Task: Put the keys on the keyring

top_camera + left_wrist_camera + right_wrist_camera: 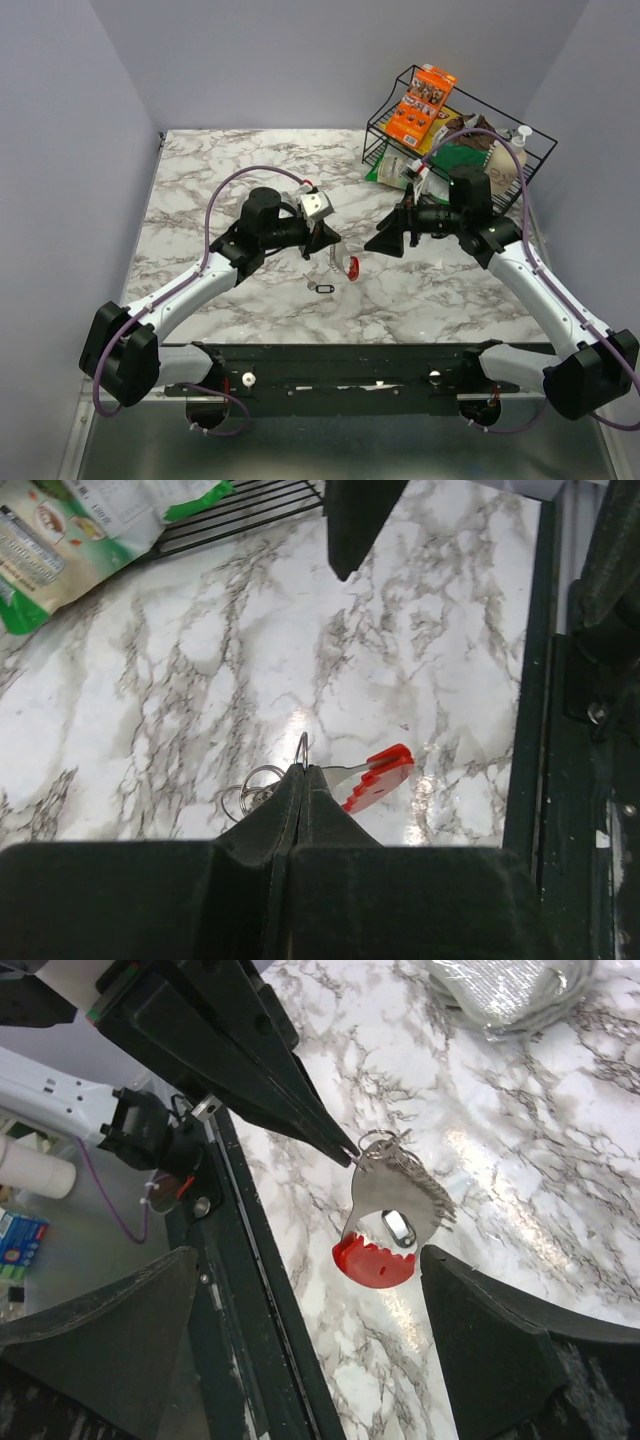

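The keyring, a silver plate with a red curved strip and thin wire rings, hangs from my left gripper, which is shut on its ring well above the table. In the left wrist view the closed fingertips pinch the ring, and the red strip sticks out to the right. The key, tiny with a dark looped head, lies on the marble just below the hanging bundle. My right gripper is open and empty, just right of the keyring, which hangs in front of its spread fingers.
A black wire rack at the back right holds an orange box, snack bags and a white bottle. A black rail runs along the table's near edge. The bag lies near the rack's foot.
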### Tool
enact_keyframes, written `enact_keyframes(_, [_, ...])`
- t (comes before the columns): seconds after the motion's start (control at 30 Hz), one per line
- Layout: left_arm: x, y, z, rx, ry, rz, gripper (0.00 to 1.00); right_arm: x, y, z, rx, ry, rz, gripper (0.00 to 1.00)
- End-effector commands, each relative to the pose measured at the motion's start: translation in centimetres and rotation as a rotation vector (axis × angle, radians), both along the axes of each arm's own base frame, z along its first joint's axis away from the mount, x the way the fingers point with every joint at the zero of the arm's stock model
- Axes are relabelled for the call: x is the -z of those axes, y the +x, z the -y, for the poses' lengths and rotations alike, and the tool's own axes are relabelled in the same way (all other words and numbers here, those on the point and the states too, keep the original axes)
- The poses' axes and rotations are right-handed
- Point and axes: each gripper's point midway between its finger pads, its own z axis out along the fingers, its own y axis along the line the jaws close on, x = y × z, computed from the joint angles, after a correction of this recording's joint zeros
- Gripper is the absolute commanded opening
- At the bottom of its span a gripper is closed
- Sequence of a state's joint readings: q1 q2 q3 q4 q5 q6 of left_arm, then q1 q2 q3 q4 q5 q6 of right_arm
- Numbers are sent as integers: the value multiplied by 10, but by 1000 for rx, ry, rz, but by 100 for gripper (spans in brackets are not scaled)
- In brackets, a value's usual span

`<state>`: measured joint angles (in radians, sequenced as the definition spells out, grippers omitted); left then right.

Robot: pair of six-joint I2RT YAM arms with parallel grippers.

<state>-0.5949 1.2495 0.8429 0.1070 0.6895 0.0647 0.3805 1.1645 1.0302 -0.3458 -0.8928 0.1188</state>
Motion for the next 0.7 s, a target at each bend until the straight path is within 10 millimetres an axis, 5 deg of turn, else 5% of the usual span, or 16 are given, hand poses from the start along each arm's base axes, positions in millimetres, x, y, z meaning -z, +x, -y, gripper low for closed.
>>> enact_keyframes(0.0, [-1,28,-12,-171,21,30,0,10,15,2,97,-24,-30,100])
enact_keyframes(0.3, [6,54,-24,-320,79,24,0,24,31,-1,180,-25,-134,100])
enact_keyframes(0.67, [31,54,-10,-276,148,-29,0,33,47,16,312,-107,-102,100])
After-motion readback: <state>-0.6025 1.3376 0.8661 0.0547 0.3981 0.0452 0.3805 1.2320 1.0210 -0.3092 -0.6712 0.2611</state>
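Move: The left fingers already hold the keyring, with the red-gripped metal plate hanging some 6 cm below them, about 1 cm right and 2 cm back. From the open right hand that plate lies about 8 cm left, 1 cm ahead and 4 cm lower. The black-rimmed tag lies on the table roughly 7 cm back, 4 cm left and 17 cm below the left hand. Left carries the held keyring forward about 5 cm, then down 4, turning counter-clockwise; open right advances and sinks. ##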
